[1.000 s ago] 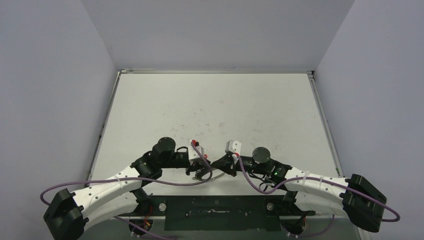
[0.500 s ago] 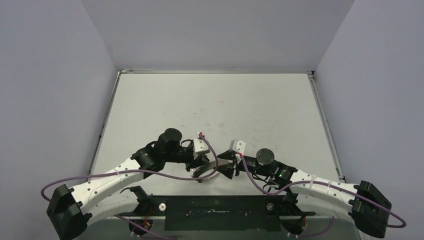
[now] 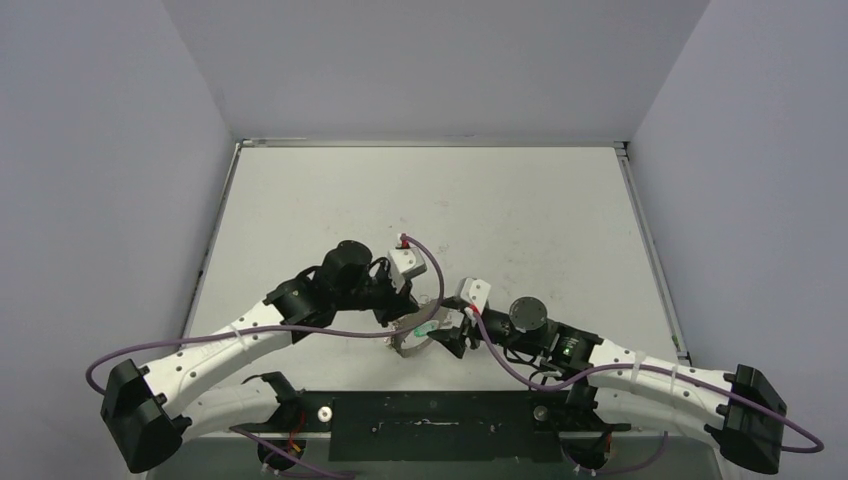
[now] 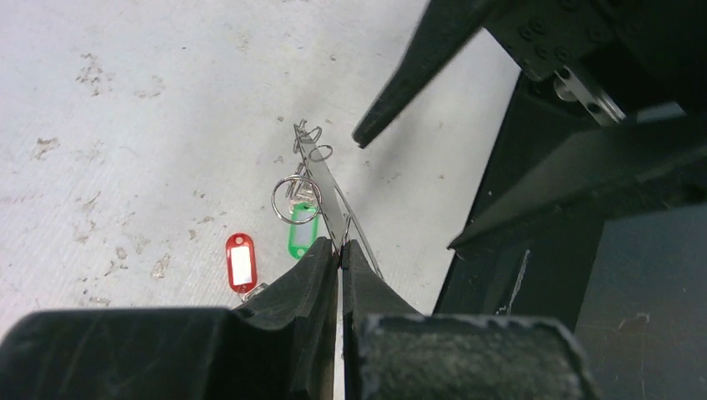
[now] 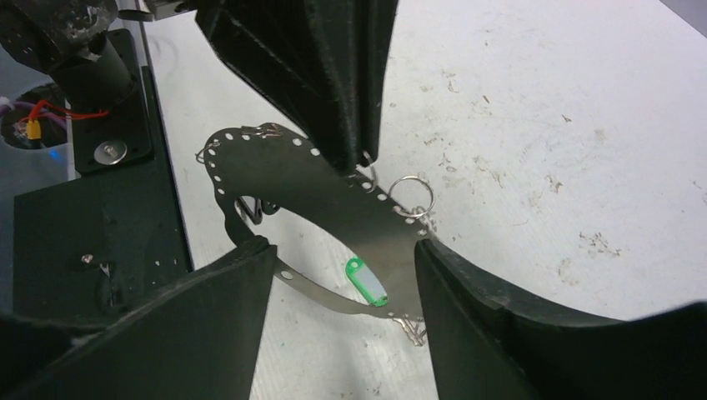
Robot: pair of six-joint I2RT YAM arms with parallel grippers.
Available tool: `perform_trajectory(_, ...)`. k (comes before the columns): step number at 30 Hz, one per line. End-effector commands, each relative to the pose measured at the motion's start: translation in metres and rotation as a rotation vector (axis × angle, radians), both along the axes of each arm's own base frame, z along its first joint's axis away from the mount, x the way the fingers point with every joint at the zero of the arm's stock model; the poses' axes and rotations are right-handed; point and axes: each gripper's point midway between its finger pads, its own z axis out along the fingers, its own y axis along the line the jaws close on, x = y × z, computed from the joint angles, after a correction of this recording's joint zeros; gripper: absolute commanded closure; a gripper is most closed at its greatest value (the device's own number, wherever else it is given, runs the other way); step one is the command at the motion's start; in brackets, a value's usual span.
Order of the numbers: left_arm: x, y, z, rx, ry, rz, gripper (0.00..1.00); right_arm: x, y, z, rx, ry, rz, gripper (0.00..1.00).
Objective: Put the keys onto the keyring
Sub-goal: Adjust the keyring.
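Observation:
The keyring (image 5: 329, 185) is a flat grey metal loop with punched holes and small wire rings along its edge. My left gripper (image 4: 340, 247) is shut on its thin edge and holds it above the table. The green-tagged key (image 4: 300, 235) hangs close under a round split ring (image 4: 296, 198) at the loop; whether it is threaded on I cannot tell. Beside it hangs the red-tagged key (image 4: 240, 262), half hidden by my left finger. My right gripper (image 5: 343, 247) is open, its fingers (image 5: 225, 321) on either side of the loop's lower part and the green tag (image 5: 367, 282).
The black base plate (image 5: 92, 242) with its screws runs along the table's near edge. From above, both grippers (image 3: 407, 322) (image 3: 450, 335) meet back from that near edge. The scuffed white tabletop (image 3: 420, 210) stretches behind them.
My right gripper has opened from shut and shifted slightly up. My left arm has swung away from the near edge, carrying the keyring with it.

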Motion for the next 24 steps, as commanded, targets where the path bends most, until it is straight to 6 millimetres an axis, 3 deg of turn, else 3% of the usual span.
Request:
perform_trajectory(1, 0.038, -0.01, 0.035, -0.096, -0.006, 0.232, 1.0, 0.009, 0.005, 0.021, 0.034, -0.058, -0.07, 0.32)
perform_trajectory(5, 0.063, 0.0, 0.031, -0.047, 0.016, 0.412, 1.0, 0.007, 0.013, 0.026, 0.04, -0.077, -0.083, 0.23)
perform_trajectory(6, 0.068, 0.002, 0.031, -0.037, 0.023, 0.454, 1.0, 0.007, 0.013, 0.026, 0.04, -0.079, -0.092, 0.13)
perform_trajectory(9, 0.083, 0.009, 0.028, 0.005, 0.048, 0.577, 1.0, 0.013, 0.013, 0.031, 0.051, -0.091, -0.15, 0.01)
perform_trajectory(17, 0.096, 0.008, 0.029, -0.002, 0.126, 0.72, 1.0, 0.032, 0.015, 0.038, 0.065, -0.109, -0.292, 0.0)
perform_trajectory(24, 0.097, 0.008, 0.028, -0.015, 0.162, 0.761, 1.0, 0.039, 0.046, 0.047, 0.074, -0.119, -0.272, 0.0)
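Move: The keyring plate is already pinched by its upper edge in the shut left fingers; its middle is about 4 cm back, 1 cm to the right and 4 cm below them. From the half-open right hand the plate's middle lies some 4 cm left, 1 cm back and 3 cm lower. Counted from the right hand, the loose ring is about 3 cm ahead, 2 cm left and 1 cm below, and the green tag 2 cm back, 3 cm left and 8 cm below. Forward goes the left hand, about 9 cm at near level height, turning some 40 degrees counter-clockwise and keeping its pinch on the keyring plate's edge as it carries the plate away from the bases. The right hand opens its fingers fully, dips about a centimetre, then follows forward and left by about 3 cm each, facing the plate without visible contact. ##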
